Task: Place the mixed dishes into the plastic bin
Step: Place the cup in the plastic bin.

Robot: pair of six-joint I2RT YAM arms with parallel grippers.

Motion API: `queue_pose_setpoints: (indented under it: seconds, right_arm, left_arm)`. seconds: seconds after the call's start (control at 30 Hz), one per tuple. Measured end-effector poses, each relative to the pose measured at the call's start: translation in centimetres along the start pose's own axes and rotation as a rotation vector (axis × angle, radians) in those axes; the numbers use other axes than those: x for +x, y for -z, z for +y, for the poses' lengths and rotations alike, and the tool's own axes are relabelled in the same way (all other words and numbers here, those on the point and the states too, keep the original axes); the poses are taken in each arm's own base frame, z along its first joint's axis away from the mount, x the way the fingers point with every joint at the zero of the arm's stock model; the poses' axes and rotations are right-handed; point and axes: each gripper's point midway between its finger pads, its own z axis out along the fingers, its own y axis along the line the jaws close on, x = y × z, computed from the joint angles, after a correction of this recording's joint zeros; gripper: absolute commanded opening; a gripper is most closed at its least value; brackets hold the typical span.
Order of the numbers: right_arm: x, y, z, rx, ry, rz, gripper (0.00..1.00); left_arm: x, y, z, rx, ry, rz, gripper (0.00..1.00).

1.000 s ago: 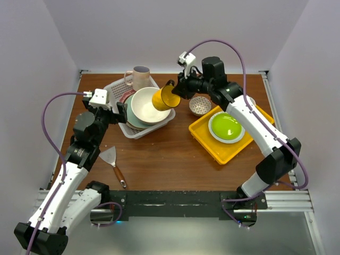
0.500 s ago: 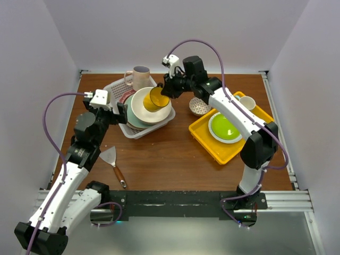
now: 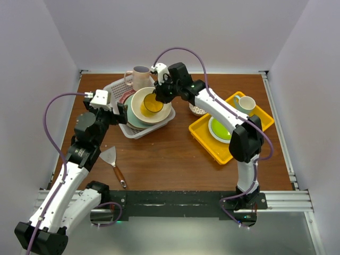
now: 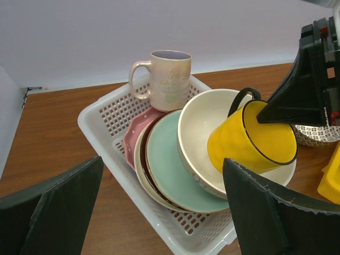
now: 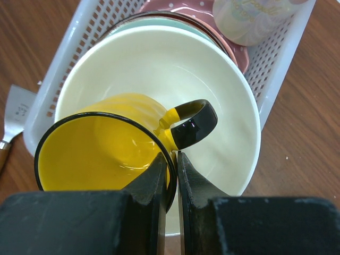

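Note:
The white plastic bin [image 3: 134, 132] [image 4: 106, 141] [image 5: 59, 57] holds stacked plates, a large cream bowl [image 3: 139, 112] [image 4: 197, 125] [image 5: 159, 64] and a pinkish mug [image 3: 140, 77] [image 4: 169, 79] [image 5: 255, 18]. My right gripper [image 3: 158, 95] [image 5: 171, 159] is shut on the rim of the yellow mug [image 3: 151, 105] [image 4: 249, 143] [image 5: 95, 154], beside its black handle. The mug is tilted inside the cream bowl. My left gripper [image 3: 121, 110] [image 4: 163, 162] stands open at the bin's near left side, holding nothing. A small patterned bowl [image 3: 196, 110] [image 4: 313, 135] sits on the table right of the bin.
A yellow tray [image 3: 207, 142] at the right holds a lime-green plate [image 3: 220, 130] and a white cup [image 3: 244, 103]. A spatula [image 3: 112, 160] [image 5: 16, 114] lies on the table in front of the bin. The right arm reaches across the tray and the patterned bowl.
My right arm has swung left with the yellow mug, from the bin's right edge to inside the cream bowl. The left arm has not moved.

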Motion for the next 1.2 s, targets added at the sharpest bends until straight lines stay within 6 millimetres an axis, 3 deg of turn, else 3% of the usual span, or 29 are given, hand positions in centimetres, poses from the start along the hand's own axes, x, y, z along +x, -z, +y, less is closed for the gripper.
queue_pose_setpoints:
  seconds: [0.43,0.9,1.2]
  right_arm:
    - [2.3,-2.3,-1.2,0.044,0.008,0.071,0.05]
    - [2.6,-2.3,-1.3,0.049,0.010,0.082,0.22]
    - [2.1,-2.4,-1.3,0.050,0.014,0.064,0.39]
  left_arm:
    - [0.0,0.0,0.0,0.000,0.000,0.000,1.00]
    - [0.0,0.0,0.0,0.000,0.000,0.000,1.00]
    - [0.0,0.0,0.0,0.000,0.000,-0.001,1.00]
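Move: Your right gripper, nearly shut, still holds the yellow cup by its rim. The white bowl it goes into is centred about 4 cm to the left, 2 cm back and 8 cm below. From this hand the pale mug stands roughly 9 cm ahead, 7 cm left and 7 cm down, the green plate about 4 cm back, 8 cm left and 11 cm down, and the wire bowl about level, 15 cm right and 18 cm down. From the left hand the white bowl lies some 9 cm ahead, 12 cm right and 15 cm down. Lower the right gripper about 3.5 cm, easing roughly 1 cm forward and rolling the wrist some 5 degrees, to bring the gripped cup down into the white bowl. Stop there, then open the fingers by about a fifth of their range so that they let go of the rim, staying astride it and rising only a trace. ##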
